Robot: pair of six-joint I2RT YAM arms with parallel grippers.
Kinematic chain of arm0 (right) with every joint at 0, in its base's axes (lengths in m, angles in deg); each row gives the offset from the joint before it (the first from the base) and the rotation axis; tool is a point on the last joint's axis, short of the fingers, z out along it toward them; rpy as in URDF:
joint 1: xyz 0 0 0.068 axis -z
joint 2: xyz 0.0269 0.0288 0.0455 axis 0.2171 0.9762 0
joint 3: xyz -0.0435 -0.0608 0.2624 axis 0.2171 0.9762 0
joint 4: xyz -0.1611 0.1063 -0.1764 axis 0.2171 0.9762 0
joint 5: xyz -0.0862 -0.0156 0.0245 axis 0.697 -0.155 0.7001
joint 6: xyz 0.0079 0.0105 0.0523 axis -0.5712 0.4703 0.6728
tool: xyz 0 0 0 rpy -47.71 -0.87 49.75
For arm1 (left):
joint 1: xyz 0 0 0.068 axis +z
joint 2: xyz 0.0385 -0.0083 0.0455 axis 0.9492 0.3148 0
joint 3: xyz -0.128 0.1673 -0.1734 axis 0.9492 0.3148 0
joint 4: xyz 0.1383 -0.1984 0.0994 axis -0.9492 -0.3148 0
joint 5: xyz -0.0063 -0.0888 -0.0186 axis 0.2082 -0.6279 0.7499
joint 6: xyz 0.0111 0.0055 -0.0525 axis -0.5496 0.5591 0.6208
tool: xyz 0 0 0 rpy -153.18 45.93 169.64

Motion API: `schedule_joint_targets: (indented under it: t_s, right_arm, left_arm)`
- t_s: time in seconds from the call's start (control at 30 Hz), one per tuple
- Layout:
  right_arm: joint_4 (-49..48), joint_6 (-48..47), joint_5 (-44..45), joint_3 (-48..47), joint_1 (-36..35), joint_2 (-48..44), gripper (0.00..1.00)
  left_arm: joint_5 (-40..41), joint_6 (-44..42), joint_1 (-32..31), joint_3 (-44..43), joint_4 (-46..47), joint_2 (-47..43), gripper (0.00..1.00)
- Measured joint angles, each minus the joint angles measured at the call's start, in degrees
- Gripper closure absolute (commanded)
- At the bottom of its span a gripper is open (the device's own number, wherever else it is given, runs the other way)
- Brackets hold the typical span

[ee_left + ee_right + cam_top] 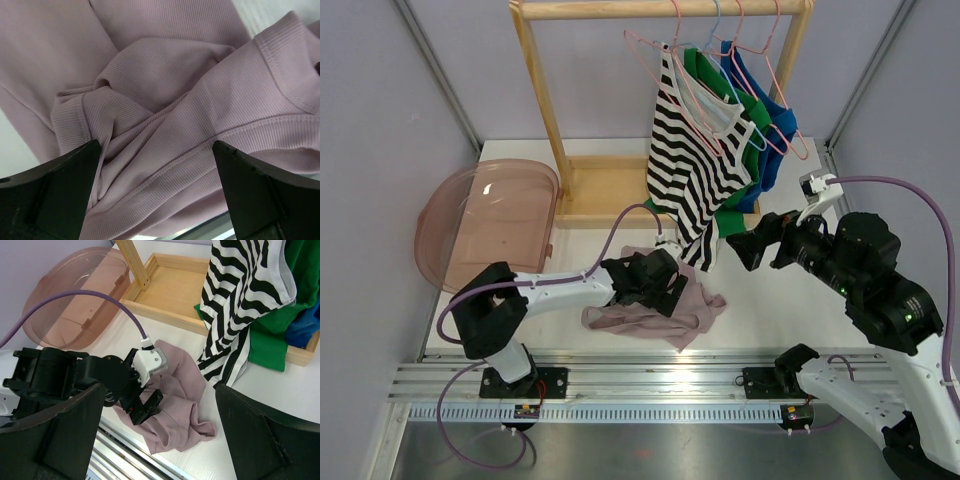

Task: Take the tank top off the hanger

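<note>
A pink ribbed tank top [692, 315] lies crumpled on the white table near the front rail, off any hanger. My left gripper [665, 288] hovers low right over it, open, with the bunched fabric [165, 85] filling the gap between its fingers [70, 175] and nothing pinched. In the right wrist view the left gripper [145, 405] sits on the tank top's [187, 405] near-left part. My right gripper [748, 248] stands open and empty in the air to the right. Pink wire hangers [672, 55] hang on the wooden rail.
A black-and-white striped top [685, 170], a green one [748, 130] and a blue one [778, 115] hang from the wooden rack [540, 90], whose base tray [600, 185] sits behind. A translucent pink bin [490, 220] lies at the left.
</note>
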Motion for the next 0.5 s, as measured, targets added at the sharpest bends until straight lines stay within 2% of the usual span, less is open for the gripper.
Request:
schedule_joint_targets:
  t_s: [0.07, 0.13, 0.17, 0.2, 0.27, 0.3, 0.5]
  right_arm:
    - [0.1, 0.3, -0.1, 0.6, 0.0, -0.4, 0.00]
    - [0.3, 0.5, -0.5, 1.1, 0.0, -0.7, 0.00]
    - [0.3, 0.7, -0.7, 1.2, 0.0, -0.8, 0.01]
    - [0.4, 0.8, -1.1, 1.4, 0.0, -0.9, 0.00]
    - [0.4, 0.9, -1.4, 1.6, 0.0, -1.1, 0.01]
    - [0.4, 0.9, -1.5, 1.6, 0.0, -1.2, 0.00]
    - [0.4, 0.9, -1.5, 1.6, 0.0, -2.8, 0.00]
  left_arm:
    - [0.0, 0.2, -0.1, 0.0, 0.5, 1.4, 0.05]
    - [0.0, 0.7, -0.1, 0.1, 1.7, 2.6, 0.26]
    - [0.0, 1.0, -0.1, 0.2, 2.2, 3.2, 0.40]
    - [0.0, 1.1, -0.1, 0.4, 2.8, 3.8, 0.62]
    - [-0.2, 1.6, -0.1, 0.8, 3.5, 4.5, 0.82]
    - [-0.1, 1.5, -0.1, 1.2, 3.9, 4.5, 1.00]
    - [0.9, 1.9, -0.2, 1.5, 3.7, 3.0, 1.00]
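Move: The pink tank top lies crumpled flat right under the left hand: its middle is about 4 cm below, some 3 cm to the left and 2 cm back of the open fingers. The hem of the striped tank top hangs about 6 cm to this hand's right and 9 cm farther out; the rack's wooden base is about 25 cm ahead and 2 cm left. From the right hand, the pink tank top lies roughly 17 cm left, level fore and aft, and 36 cm below. The left fingers pinch a fold of the pink tank top, shutting from wide open to nearly closed around the bunched fabric. The hand first sinks almost straight down about 3 cm into the cloth, closing on the way, then starts back up by about 1 cm with the wrist's attitude all but unchanged. ##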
